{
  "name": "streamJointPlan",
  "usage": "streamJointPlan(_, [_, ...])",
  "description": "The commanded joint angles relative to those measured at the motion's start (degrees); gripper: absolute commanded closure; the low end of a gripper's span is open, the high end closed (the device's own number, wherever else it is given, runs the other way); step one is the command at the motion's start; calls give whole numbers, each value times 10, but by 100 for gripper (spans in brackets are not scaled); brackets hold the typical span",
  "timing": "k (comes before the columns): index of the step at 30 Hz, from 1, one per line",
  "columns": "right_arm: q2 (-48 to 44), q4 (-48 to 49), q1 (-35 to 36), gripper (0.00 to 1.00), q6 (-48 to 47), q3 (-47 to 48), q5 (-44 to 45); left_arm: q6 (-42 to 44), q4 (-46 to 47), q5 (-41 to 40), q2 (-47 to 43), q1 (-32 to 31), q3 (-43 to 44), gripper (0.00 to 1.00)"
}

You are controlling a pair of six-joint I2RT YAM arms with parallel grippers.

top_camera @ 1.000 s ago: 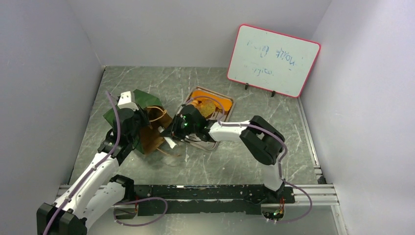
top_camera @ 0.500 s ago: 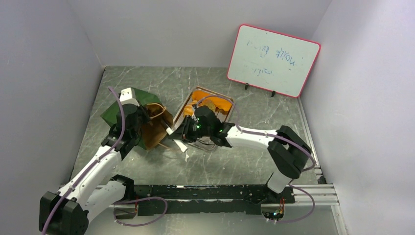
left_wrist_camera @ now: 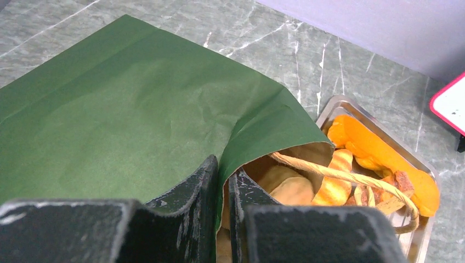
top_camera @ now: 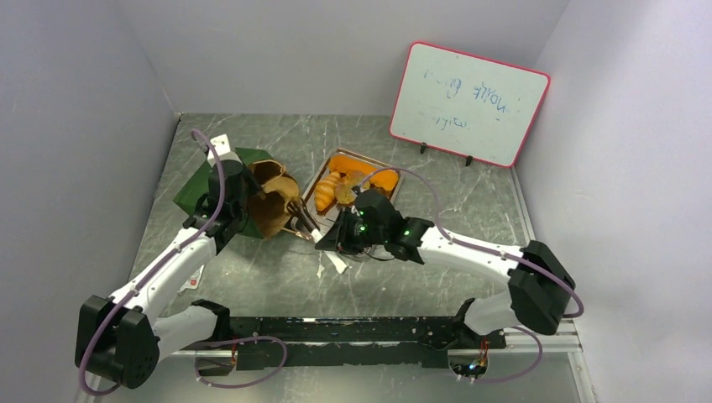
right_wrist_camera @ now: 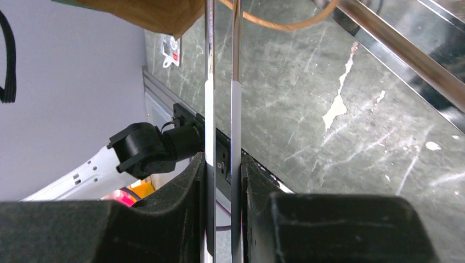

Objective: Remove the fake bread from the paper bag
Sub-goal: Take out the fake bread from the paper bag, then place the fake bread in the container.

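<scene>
The paper bag point(top_camera: 206, 186) lies on its side, dark green outside, its brown mouth point(top_camera: 273, 204) facing the tray. My left gripper point(top_camera: 245, 195) is shut on the bag's rim wall, with one finger outside and one inside, as the left wrist view point(left_wrist_camera: 222, 171) shows. A tan bread point(left_wrist_camera: 288, 186) lies inside the bag point(left_wrist_camera: 137, 109) behind the twisted handle point(left_wrist_camera: 351, 178). My right gripper point(top_camera: 340, 241) is shut on metal tongs point(top_camera: 306, 222), whose tips are at the bag's mouth. In the right wrist view the gripper point(right_wrist_camera: 222, 161) holds the tongs point(right_wrist_camera: 208, 66) nearly closed.
A metal tray point(top_camera: 388, 175) beside the bag holds an orange bread point(top_camera: 346, 162), a striped croissant point(top_camera: 326, 193) and a round piece point(top_camera: 346, 195). A whiteboard point(top_camera: 468, 102) stands at the back right. White walls close in three sides. A small tag point(top_camera: 194, 278) lies near left.
My left gripper has moved farther back with the bag, turning its mouth toward the tray. My right gripper has drawn back to the right and nearer with the tongs.
</scene>
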Motion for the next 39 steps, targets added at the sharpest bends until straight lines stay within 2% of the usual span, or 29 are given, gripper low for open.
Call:
streamJointPlan(1, [-42, -61, -2, 100, -12, 0, 41, -5, 25, -34, 10, 3, 22, 93])
streamJointPlan(16, [-150, -169, 1, 100, 22, -10, 99, 5, 41, -34, 28, 24, 5, 93])
streamJointPlan(25, [-255, -241, 1, 100, 103, -42, 192, 8, 44, -22, 17, 30, -6, 93])
streamJointPlan(31, [-304, -235, 0, 100, 181, -96, 233, 9, 39, -17, -2, 31, -18, 93])
streamJointPlan(39, [-323, -225, -3, 100, 224, -126, 273, 0, 31, -7, -26, 31, -30, 93])
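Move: The tongs shut in my right hand already hold the bun just out of the bag's mouth. The tray they go to has its middle about 10 cm ahead of this hand, 7 cm right and 14 cm below. On it the croissant lies about 13 cm ahead and 1 cm right, the orange loaf 18 cm ahead and 10 cm right. The bag's mouth is about 9 cm ahead, 12 cm left, near hand height. From my left hand, the tray lies some 26 cm right, 7 cm back and 19 cm lower. With the bun still pinched in the tongs, I swing my right hand about 12 cm to the right, away from the bag's mouth, turning it some 30 degrees clockwise so the tips come round over the tray; it rises a few centimetres on the way, then sinks back. My left hand keeps its grip on the bag's rim, easing it slightly left. ##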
